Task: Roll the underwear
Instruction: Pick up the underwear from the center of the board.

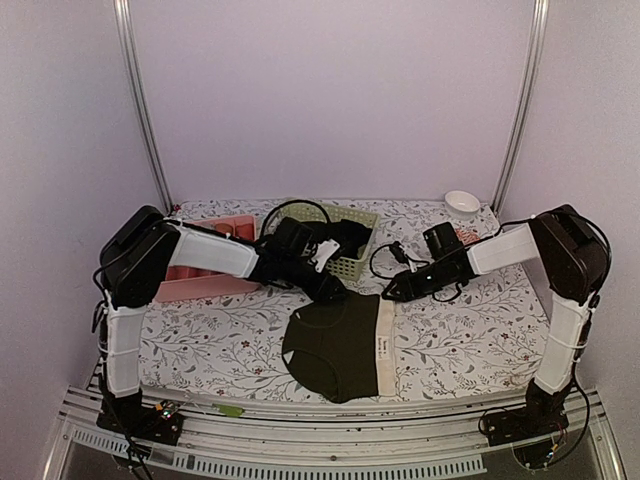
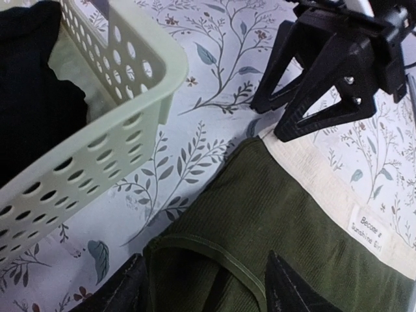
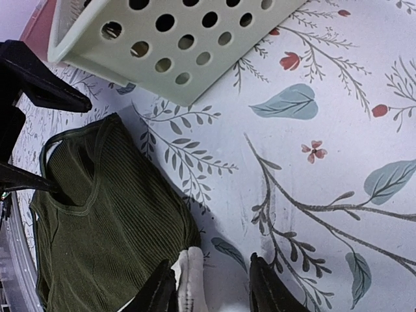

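The underwear [image 1: 338, 345] lies flat near the table's front, dark olive-brown, with a cream waistband [image 1: 385, 345] along its right edge. My left gripper [image 1: 330, 290] sits at its far left corner. In the left wrist view its jaws [image 2: 208, 289] stand open, straddling the hemmed leg opening [image 2: 214, 257] without pinching it. My right gripper [image 1: 388, 291] is at the far end of the waistband. In the right wrist view its jaws [image 3: 211, 292] are open, with the waistband corner [image 3: 192, 283] lying against the left finger and bare table on the other side.
A pale green perforated basket [image 1: 352, 265] holding black garments stands just behind the underwear. A pink tray [image 1: 215, 272] is at the back left. A white bowl [image 1: 462, 201] and a reddish patterned item are at the back right.
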Motion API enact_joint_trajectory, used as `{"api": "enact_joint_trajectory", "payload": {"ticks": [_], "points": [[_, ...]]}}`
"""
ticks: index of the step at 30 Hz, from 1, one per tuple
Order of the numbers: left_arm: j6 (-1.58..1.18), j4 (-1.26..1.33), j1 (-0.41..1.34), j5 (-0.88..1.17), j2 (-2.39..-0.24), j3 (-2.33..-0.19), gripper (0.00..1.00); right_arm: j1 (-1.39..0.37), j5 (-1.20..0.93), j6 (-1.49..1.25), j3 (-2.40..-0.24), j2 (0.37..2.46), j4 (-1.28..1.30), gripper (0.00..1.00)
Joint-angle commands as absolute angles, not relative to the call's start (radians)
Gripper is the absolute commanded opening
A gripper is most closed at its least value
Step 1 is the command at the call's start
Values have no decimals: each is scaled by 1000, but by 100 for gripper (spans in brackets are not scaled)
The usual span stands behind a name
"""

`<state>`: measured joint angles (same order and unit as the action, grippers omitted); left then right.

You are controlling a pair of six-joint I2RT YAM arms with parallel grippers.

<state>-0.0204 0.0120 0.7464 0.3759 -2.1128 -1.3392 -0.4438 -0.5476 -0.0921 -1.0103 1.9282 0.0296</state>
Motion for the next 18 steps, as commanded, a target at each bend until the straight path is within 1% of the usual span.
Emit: {"api": "enact_joint_trajectory", "payload": {"ticks": [1,4,9,10,11,13,15,18], "points": [[-47,1,734,356,-2168,-1393,62,-444,-528,-95,-1034,1949,39,35],[-58,8,734,347,-2186,-1405,61,-442,-523,-92,-1033,1948,39,28],[-74,-4,730,324,-2226,-1441,60,-435,-528,-91,-1034,1948,40,20],[-80,-7,729,329,-2236,-1448,58,-433,-529,-91,-1034,1948,40,14],[-85,-6,727,337,-2245,-1453,57,-433,-533,-88,-1034,1948,39,11],[-91,-1,725,351,-2258,-1453,51,-433,-539,-85,-1033,1945,39,5],[-101,20,722,365,-2260,-1439,42,-431,-541,-84,-1029,1937,36,0],[-106,51,717,380,-2243,-1411,27,-430,-551,-87,-1021,1924,22,0]]}}
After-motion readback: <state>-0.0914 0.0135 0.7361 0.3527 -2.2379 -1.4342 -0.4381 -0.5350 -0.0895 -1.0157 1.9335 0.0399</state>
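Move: The left hand hovers close above the underwear's far hem at the leg-opening corner, which lies about 2 cm ahead, 1 cm right and 4 cm below; the underwear's middle is some 11 cm back. The basket's middle is roughly 14 cm ahead and 4 cm left. The right hand's open fingers already straddle the waistband's far end, straight under it, the underwear's middle 11 cm back and 9 cm left, the red dish 14 cm ahead and 16 cm right. Down and a little forward, about 4 cm in all, the left hand sinks onto the underwear's far hem at the leg opening, its fingers starting to close around the cloth late on, roughly half shut by the end. The right hand stays low in place and shuts its fingers fully, pinching the far end of the pale waistband. ##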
